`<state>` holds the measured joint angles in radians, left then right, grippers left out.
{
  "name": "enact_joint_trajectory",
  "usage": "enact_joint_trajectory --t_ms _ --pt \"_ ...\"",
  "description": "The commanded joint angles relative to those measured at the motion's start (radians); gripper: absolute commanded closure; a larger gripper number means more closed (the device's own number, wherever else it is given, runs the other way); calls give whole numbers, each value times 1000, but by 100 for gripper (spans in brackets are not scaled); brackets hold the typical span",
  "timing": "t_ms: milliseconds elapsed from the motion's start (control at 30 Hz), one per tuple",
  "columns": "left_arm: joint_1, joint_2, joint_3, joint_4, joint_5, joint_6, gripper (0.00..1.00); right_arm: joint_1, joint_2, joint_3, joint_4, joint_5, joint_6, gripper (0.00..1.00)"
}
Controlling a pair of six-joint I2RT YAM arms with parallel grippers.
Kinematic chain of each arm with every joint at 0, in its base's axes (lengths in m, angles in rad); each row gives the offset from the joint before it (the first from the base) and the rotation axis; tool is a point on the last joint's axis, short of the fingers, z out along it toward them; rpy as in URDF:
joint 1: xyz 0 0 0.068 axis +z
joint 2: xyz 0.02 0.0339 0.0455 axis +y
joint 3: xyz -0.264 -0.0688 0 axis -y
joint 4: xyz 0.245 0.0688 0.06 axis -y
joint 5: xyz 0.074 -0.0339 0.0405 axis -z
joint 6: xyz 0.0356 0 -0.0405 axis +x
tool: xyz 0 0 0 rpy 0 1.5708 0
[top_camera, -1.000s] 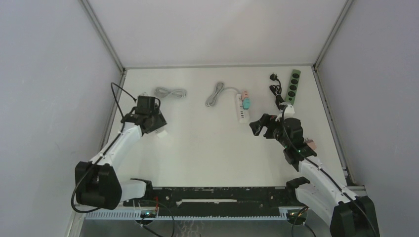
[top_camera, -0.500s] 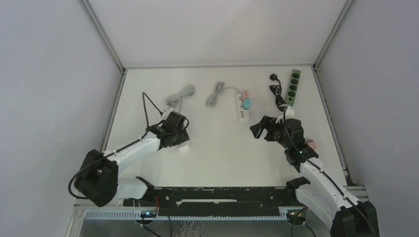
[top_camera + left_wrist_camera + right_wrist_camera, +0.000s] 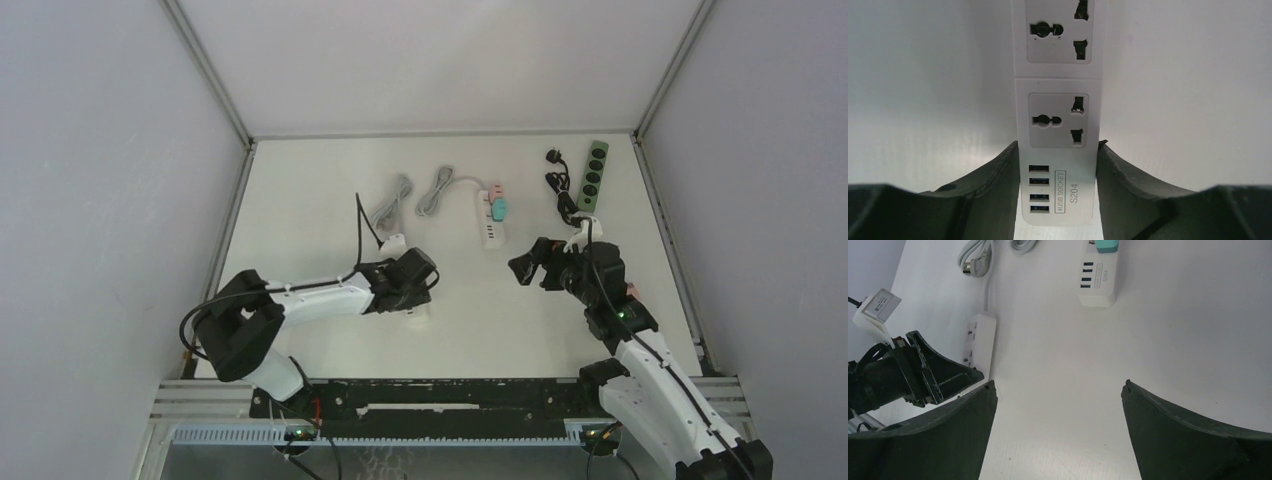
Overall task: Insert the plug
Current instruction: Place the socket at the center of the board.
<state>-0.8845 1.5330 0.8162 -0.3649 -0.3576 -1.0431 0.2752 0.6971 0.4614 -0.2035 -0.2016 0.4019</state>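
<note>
A white power strip [image 3: 1058, 107] with universal sockets and a row of USB ports is clamped at its USB end between my left gripper's [image 3: 1059, 144] fingers [image 3: 998, 180]. In the right wrist view the same strip [image 3: 980, 340] lies on the table, running away from the left gripper [image 3: 955, 377]. Its grey cable leads up to a grey plug [image 3: 970, 269] lying loose. From above, the left gripper [image 3: 408, 285] is at mid-table. My right gripper [image 3: 525, 262] hovers to its right. Its jaws [image 3: 1058, 384] are wide open, with only bare table between them.
A second white strip [image 3: 491, 228] with a teal and a pink plug in it lies at the back middle, its grey cable [image 3: 434, 192] coiled to the left. A green strip [image 3: 594, 173] with black cable and plug [image 3: 553, 156] sits far right. Grey walls surround the table.
The left arm has swept from the far left to mid-table, dragging the white strip along; its grey cable has come along, still coiled. The right arm has barely moved.
</note>
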Motion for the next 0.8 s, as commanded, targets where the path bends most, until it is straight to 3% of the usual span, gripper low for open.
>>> enact_joint_trajectory --t_ms 0,400,533,767 --pt "-75 32 65 -21 6 -94 72 -5 -16 47 -46 0 -20 0" --pt "-196 51 119 -25 14 -151 49 -5 -55 76 -134 37 -38 0" --pt "-225 73 150 -18 16 -147 36 -6 -55 98 -178 69 -39 0" --pt "-235 3 160 0 8 -105 21 -7 -27 135 -247 102 -20 0"
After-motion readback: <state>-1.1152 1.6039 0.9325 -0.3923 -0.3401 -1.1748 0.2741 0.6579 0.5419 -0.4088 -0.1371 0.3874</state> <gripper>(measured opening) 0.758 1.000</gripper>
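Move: The socket is already in the left hand, gripped near its USB end, with its middle about 5 cm ahead and 1 cm left of the hand point. The board spot for it is about 5 cm back and 6 cm right. The plugged socket stands roughly 23 cm ahead and 18 cm right; the held one's cable coil is some 26 cm ahead, 5 cm left. From the right hand the held socket is about 24 cm left, 4 cm back and 13 cm below. The socket, still pinched across its USB end, is drawn level over the board by the left hand, rightward and back towards the robot, about 8 cm in all. Then the fingers open while the hand drifts a little farther right and rises about 1 cm, the wrist having turned slightly clockwise. ##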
